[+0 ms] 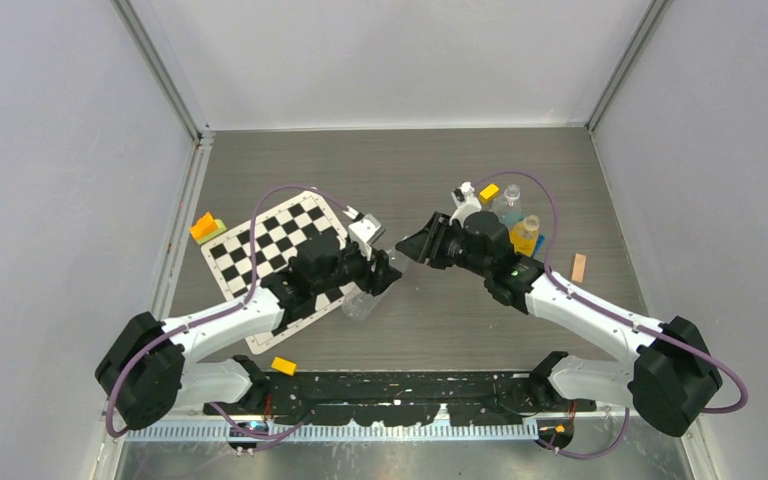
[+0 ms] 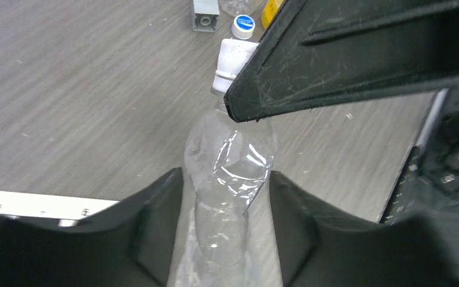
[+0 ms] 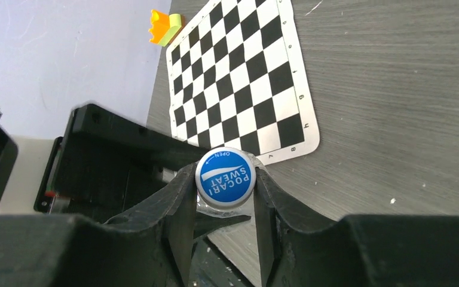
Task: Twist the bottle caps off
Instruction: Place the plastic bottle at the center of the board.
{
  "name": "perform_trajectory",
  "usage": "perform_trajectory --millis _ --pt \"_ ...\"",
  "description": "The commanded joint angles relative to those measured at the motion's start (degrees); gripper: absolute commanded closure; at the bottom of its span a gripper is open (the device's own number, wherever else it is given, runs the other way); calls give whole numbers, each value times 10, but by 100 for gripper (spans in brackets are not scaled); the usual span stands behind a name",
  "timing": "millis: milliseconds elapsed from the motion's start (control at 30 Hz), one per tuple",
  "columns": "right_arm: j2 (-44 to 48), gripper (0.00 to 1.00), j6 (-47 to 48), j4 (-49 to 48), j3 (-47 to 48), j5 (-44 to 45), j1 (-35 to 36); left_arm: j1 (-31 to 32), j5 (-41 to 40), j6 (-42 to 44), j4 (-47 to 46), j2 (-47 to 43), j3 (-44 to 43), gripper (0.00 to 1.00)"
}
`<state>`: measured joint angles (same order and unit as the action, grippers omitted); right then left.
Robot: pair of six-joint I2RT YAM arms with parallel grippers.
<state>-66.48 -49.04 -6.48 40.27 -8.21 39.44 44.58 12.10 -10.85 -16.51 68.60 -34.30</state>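
A clear crinkled bottle (image 2: 230,155) lies between the fingers of my left gripper (image 2: 226,174), which is opening around its body well above the table. From above, that bottle (image 1: 360,302) pokes out under the left gripper (image 1: 380,272) at the centre. Its white cap (image 2: 234,58) points away, partly hidden behind one black finger of the right gripper. My right gripper (image 3: 225,179) is shut on this cap (image 3: 225,178), whose blue top faces the right wrist camera, with both fingers touching its sides. The right gripper (image 1: 410,248) reaches in from the right.
A yellow-orange bottle (image 1: 526,235) and another clear bottle (image 1: 507,208) stand behind the right wrist, beside a yellow block (image 1: 489,191). A loose blue-topped cap (image 2: 243,25) and a grey block (image 2: 206,15) lie beyond the held bottle. A chessboard mat (image 1: 260,250) lies left.
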Motion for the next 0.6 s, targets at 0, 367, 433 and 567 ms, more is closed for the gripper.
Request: perform_trajectory --millis 0,367,433,567 --pt "12 99 73 -34 28 22 4 2 -3 6 -25 -17 1 21" --pt "-19 100 298 108 178 261 17 2 -205 -25 9 -112 36 0" --pt "-40 99 338 118 198 298 24 2 -236 -26 6 -133 48 0" --pt "-92 100 397 127 229 378 33 1 -285 -32 9 -162 65 0"
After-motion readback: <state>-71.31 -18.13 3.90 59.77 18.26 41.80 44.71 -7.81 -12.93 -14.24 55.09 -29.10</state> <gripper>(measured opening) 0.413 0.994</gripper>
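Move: The plastic bottle slants between the hands, cap end in the right fingers: its middle is about 6 cm back, 6 cm left and 6 cm below the right hand. Counted from the left hand, round its body, it is about 2 cm back, 2 cm left and 2 cm below. The clear bottle stands some 9 cm ahead and 17 cm right of the right hand, the yellow bottle about 3 cm ahead and 21 cm right, their middles roughly 9 cm lower. The plastic bottle comes free of the left fingers, which spread wide before that hand backs off about 6 cm left, rising slightly and turning some 20 degrees counter-clockwise. Still pinching the cap end, the right hand carries the bottle forward and up, about 8 cm each way, drifting right towards the clear bottle while the wrist rolls. ##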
